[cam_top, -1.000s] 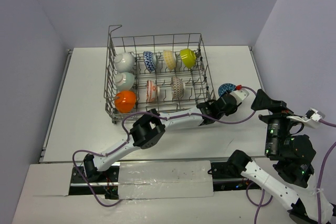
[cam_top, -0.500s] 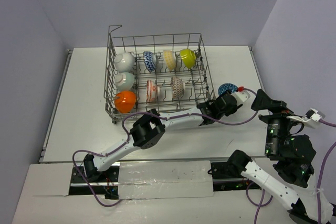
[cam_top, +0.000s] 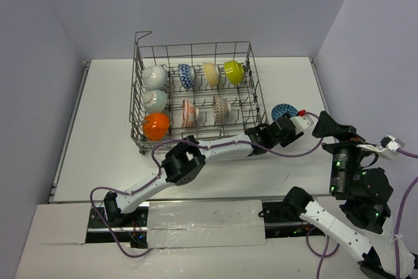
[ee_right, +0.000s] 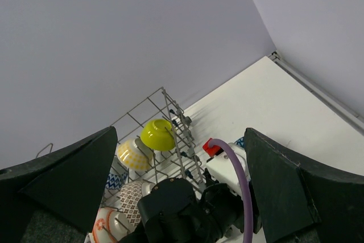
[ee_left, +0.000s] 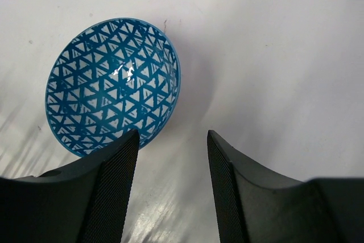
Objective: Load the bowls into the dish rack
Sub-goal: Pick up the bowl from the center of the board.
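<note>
A blue-white bowl [cam_top: 283, 110] lies on the white table just right of the dish rack [cam_top: 196, 50]; its patterned inside [ee_left: 112, 86] faces the left wrist camera. My left gripper [cam_top: 292, 122] is open beside it. The left finger [ee_left: 108, 192] covers the bowl's near rim and the gap between the fingers shows only bare table. My right gripper [cam_top: 325, 125] hovers open and empty at the right. In the rack stand white [cam_top: 155, 77], blue-patterned [cam_top: 186, 76], pale yellow [cam_top: 210, 73], lime [cam_top: 233, 72], orange [cam_top: 155, 126] and several other bowls.
The left arm [cam_top: 215, 148] stretches across the table in front of the rack's near side. Its purple cable [ee_right: 236, 169] loops between the two grippers. Walls close in behind and on both sides, and the rack's right wall [ee_right: 182, 135] is close to the loose bowl.
The left jaws have widened a little and the left wrist has eased slightly toward the near side. The loose bowl and the right arm have not moved.
</note>
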`<state>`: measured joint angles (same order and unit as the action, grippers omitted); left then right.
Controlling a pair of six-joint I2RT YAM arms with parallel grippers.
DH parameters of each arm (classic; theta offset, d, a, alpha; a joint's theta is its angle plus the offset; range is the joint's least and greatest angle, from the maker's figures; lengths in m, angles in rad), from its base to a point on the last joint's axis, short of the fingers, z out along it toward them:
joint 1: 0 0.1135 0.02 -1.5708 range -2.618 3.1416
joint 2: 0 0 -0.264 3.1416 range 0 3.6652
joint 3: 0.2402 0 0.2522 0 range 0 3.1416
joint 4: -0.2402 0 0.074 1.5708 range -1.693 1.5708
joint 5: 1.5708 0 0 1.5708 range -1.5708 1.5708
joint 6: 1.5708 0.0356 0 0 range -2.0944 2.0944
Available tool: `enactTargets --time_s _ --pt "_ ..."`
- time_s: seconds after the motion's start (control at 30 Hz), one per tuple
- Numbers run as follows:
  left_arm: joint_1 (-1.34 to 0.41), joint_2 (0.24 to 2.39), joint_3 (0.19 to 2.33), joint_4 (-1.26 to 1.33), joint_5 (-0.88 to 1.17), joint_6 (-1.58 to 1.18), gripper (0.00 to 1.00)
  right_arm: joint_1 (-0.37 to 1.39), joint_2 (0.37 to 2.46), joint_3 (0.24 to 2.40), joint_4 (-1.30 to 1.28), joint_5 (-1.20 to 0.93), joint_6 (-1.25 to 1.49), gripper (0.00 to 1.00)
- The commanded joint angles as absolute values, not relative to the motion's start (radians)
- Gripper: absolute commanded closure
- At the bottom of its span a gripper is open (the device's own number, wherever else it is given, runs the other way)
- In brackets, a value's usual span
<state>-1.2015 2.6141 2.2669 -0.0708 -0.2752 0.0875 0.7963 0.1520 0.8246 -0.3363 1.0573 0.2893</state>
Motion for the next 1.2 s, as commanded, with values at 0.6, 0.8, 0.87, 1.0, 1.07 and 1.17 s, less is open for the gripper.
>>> enactTargets --time_s 0.6,0.8,0.87,1.0,1.07,1.17 --pt "-1.193 2.675 2.341 -0.063 -0.258 0.098 0.53 0.81 0.156 0.822 -0.301 1.092 0.276 0.0" --pt "-1.192 2.666 2.326 -0.045 -0.279 0.109 0.54 0.808 0.155 0.822 -0.299 1.092 0.276 0.0" --pt "-1.193 2.662 2.319 -0.037 -0.288 0.112 0.55 0.808 0.153 0.822 -0.299 1.092 0.276 0.0" --pt "-1.193 2.628 2.274 -0.009 -0.304 0.109 0.59 0.808 0.152 0.822 -0.296 1.092 0.278 0.0" --pt "-1.193 2.62 2.264 -0.009 -0.308 0.109 0.62 0.81 0.152 0.822 -0.298 1.092 0.278 0.0" --pt "-1.193 2.611 2.261 -0.009 -0.316 0.107 0.65 0.81 0.147 0.821 -0.298 1.092 0.278 0.0"
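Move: The blue bowl stands on the board about 5 cm ahead of the left hand and 2 cm to its left, its middle some 5 cm below. The brown-patterned bowl in the rack is some 25 cm left and 4 cm ahead of this hand; the green bowl about 21 cm left and 17 cm ahead, both near hand height. From the right hand the blue bowl lies some 18 cm ahead, 4 cm left and 34 cm below. The left hand sinks about 1.5 cm, easing 1 cm forward as its fingers partly close across the blue bowl's near rim. ##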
